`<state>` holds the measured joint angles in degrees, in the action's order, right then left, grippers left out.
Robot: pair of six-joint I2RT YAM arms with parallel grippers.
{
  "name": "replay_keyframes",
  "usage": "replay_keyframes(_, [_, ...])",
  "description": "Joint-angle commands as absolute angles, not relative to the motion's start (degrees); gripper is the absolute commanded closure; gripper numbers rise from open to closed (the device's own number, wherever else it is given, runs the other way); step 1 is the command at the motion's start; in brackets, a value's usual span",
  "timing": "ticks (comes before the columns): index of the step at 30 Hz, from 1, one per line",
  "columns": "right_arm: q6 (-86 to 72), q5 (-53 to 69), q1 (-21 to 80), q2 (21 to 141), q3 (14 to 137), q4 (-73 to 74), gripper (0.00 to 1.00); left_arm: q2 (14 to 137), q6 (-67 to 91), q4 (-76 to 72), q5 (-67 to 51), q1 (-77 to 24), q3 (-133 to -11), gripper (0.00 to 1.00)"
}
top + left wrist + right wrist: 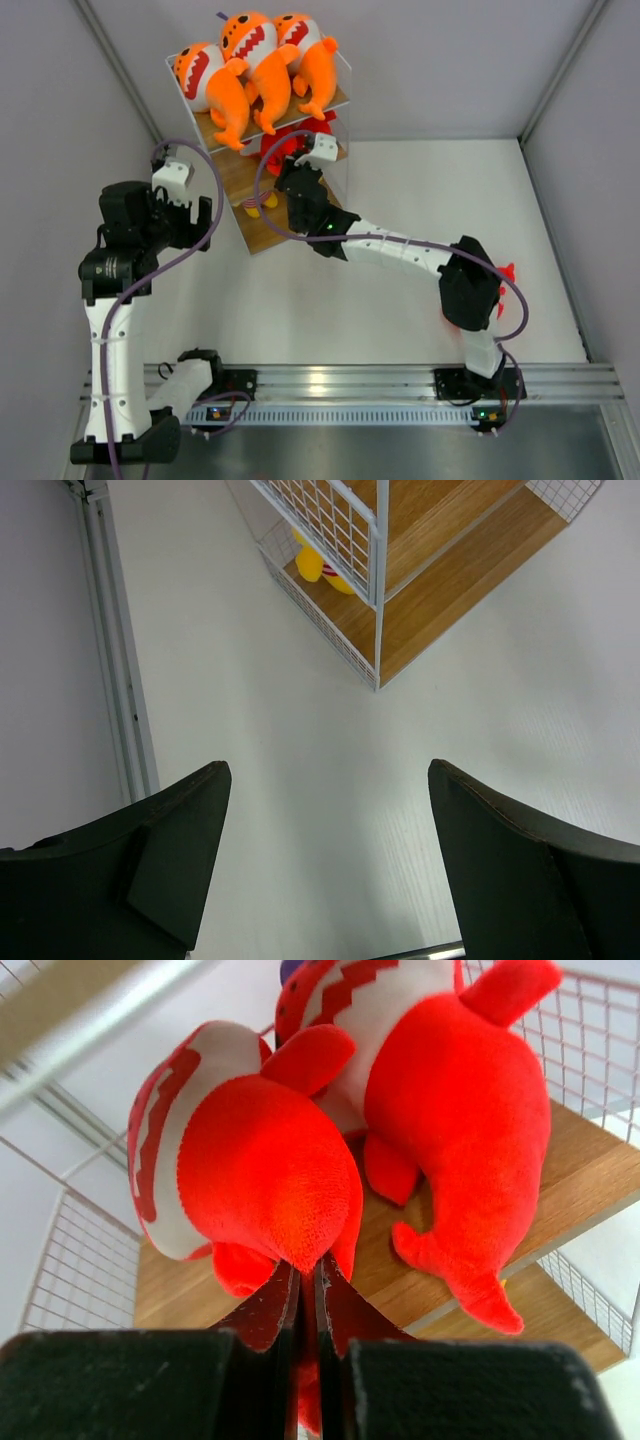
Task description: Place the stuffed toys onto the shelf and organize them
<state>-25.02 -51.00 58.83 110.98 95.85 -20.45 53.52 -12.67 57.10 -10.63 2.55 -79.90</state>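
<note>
Three orange stuffed toys (255, 60) lie side by side on the top board of the shelf (262, 225). On a lower board, two red stuffed toys rest next to each other, one to the left (260, 1170) and one to the right (460, 1090). My right gripper (308, 1270) reaches into that tier (292, 165) and is shut on the tail of the left red toy. Another red toy (506, 272) pokes out from behind my right arm's elbow. Left of the shelf, over bare table, my left gripper (328, 770) hangs open and holds nothing (197, 220).
A small yellow-footed figure (320, 565) sits on the bottom board behind the white wire mesh (330, 525). The shelf's near corner post (378, 630) stands close ahead of my left gripper. Grey walls enclose the white table on the left, back and right.
</note>
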Motion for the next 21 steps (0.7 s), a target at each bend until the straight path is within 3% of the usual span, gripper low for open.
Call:
replay_keyframes(1, [-24.96,-53.88,59.33,112.41,99.75,-22.33,1.00,53.26,-13.80,56.42,-10.28,2.64,-79.54,0.14])
replay_keyframes(5, [-25.40,-53.62,59.33,114.52,102.39,-20.22,0.99,53.35,-13.89,56.34,-10.28,2.64,-79.54,0.14])
replay_keyframes(6, [-25.75,-52.83,59.33,114.78,102.39,-19.52,0.82,53.35,-13.80,56.42,-10.11,2.64,-79.54,0.14])
replay_keyframes(7, [-26.10,-52.47,59.33,114.79,102.31,-19.25,0.75,53.44,-13.80,56.34,-10.02,2.72,-79.54,0.14])
replay_keyframes(14, [-23.92,-48.00,59.41,109.09,97.66,-20.74,0.48,53.44,-13.89,56.34,-9.84,2.72,-79.45,0.14])
replay_keyframes(21, [-17.42,-40.70,59.41,96.01,88.96,-16.00,0.02,53.35,-14.06,56.43,-9.40,2.72,-79.63,0.14])
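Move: Just inside the front edge of the middle shelf, the right hand still pinches the red shark near its tail. The shark's middle lies about 6 cm ahead, 2 cm left and 2 cm above. The second red shark sits roughly 9 cm ahead and 7 cm right, at that same height. The middle orange shark lies some 6 cm ahead, 4 cm left and 25 cm up. From the left hand, the held shark is about 14 cm ahead, 18 cm right and 3 cm up. Easing down about 2 cm and slightly forward and left, the right hand lowers the pinched tail end towards the middle shelf's front edge, then opens the fingers nearly fully and lets go. Still opening, the hand turns back and draws off some 2.5 cm towards the base, with a little rise and a shift to the right, away from the shark. ##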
